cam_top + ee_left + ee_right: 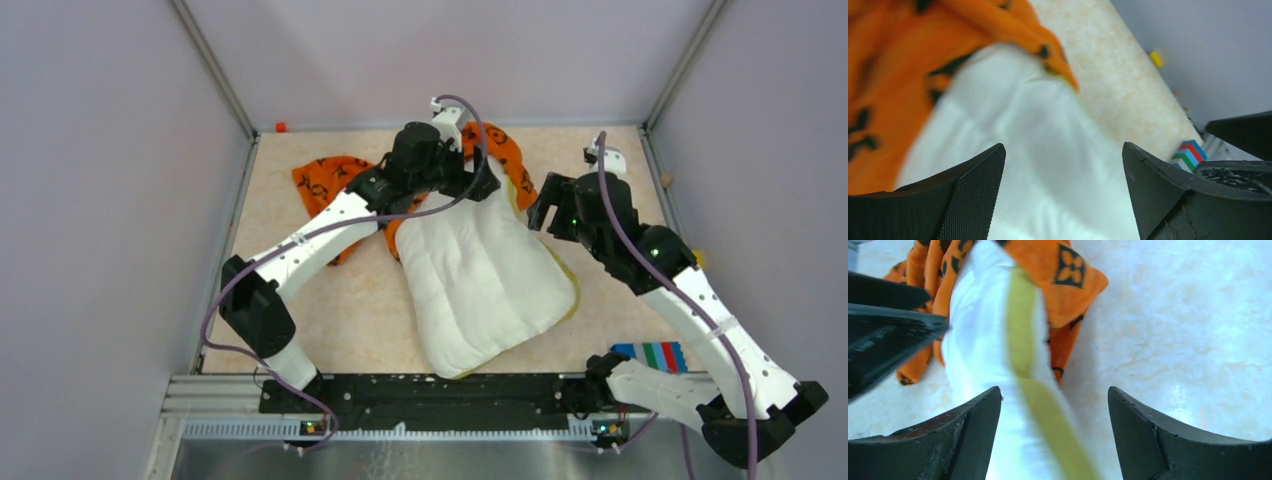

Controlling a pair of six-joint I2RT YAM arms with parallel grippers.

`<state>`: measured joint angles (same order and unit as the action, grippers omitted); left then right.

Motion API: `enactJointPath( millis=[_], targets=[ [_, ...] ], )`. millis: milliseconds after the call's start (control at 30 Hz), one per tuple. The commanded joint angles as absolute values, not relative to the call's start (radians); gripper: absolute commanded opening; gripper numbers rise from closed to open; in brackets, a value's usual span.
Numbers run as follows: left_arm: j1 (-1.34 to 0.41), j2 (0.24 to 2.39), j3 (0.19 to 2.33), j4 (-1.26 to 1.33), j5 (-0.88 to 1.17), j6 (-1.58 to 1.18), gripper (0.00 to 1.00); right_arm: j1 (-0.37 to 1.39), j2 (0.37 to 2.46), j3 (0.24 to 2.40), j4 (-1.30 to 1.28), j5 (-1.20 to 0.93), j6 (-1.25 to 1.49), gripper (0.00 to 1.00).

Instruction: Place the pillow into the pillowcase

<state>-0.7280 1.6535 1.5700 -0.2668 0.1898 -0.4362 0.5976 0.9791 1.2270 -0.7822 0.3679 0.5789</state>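
Note:
The white quilted pillow [485, 285] lies slanted on the table, its far end tucked into the crumpled orange pillowcase [325, 180], which bunches at the back left and wraps round the pillow's far corner [505, 150]. My left gripper [482, 186] hovers open over the pillow's far end; white pillow [1048, 165] shows between its fingers, orange pillowcase [893, 85] beyond. My right gripper [540, 210] stands open beside the pillow's right edge. The yellow trim [1033, 390] runs between its fingers, with the pillowcase [1063, 275] further ahead. Neither holds anything.
A small block with blue, green and red stripes [650, 354] lies at the near right by the right arm's base. Grey walls close the table on three sides. A small orange object [281, 127] sits at the back left corner.

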Motion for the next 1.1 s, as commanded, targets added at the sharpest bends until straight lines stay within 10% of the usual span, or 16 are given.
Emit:
enactJointPath(
  millis=[0, 633, 767, 833, 967, 1067],
  targets=[
    [-0.69, 1.591, 1.548, -0.297, 0.073, -0.348, 0.94, 0.546, 0.996, 1.258, -0.829, 0.438, 0.555, 0.77],
    [-0.632, 1.935, 1.592, -0.284, -0.15, -0.146, 0.77, 0.502, 1.037, 0.714, -0.451, 0.062, 0.695, 0.77],
    [-0.632, 1.986, 1.616, -0.342, -0.208, -0.181, 0.31, 0.502, 1.114, 0.649, -0.357, 0.066, 0.698, 0.75],
    [-0.635, 1.974, 1.629, -0.399, -0.185, -0.201, 0.0, 0.502, 1.176, 0.656, -0.301, 0.05, 0.69, 0.66],
    [-0.71, 1.849, 1.629, -0.491, -0.132, -0.211, 0.0, 0.502, 1.302, 0.745, -0.253, 0.029, 0.668, 0.08],
    [-0.799, 1.746, 1.633, -0.556, -0.031, -0.253, 0.0, 0.502, 1.382, 0.862, -0.26, 0.039, 0.652, 0.0]
  ],
)
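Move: The left hand, open, goes for the pillowcase edge beside the pillow, about 9 cm ahead, 8 cm left and 19 cm below. From it, the pillow's middle is some 7 cm back and 1 cm right, the case's loose right flap 15 cm ahead and 9 cm right. For the open right hand, the pillow's middle is level fore-and-aft, about 8 cm left and 23 cm below; that flap is 22 cm ahead and 2 cm left. Both hands come down and close on cloth: the left pinches the pillowcase edge after sinking about 19 cm while going forward and left, rolling some 30 degrees, then draws back and slightly up. The right, after a short swing right, drops about 23 cm with its fingers tipping downward and gathers a fold of the pillow's top, right of its middle, drifting forward and left as it shuts. ##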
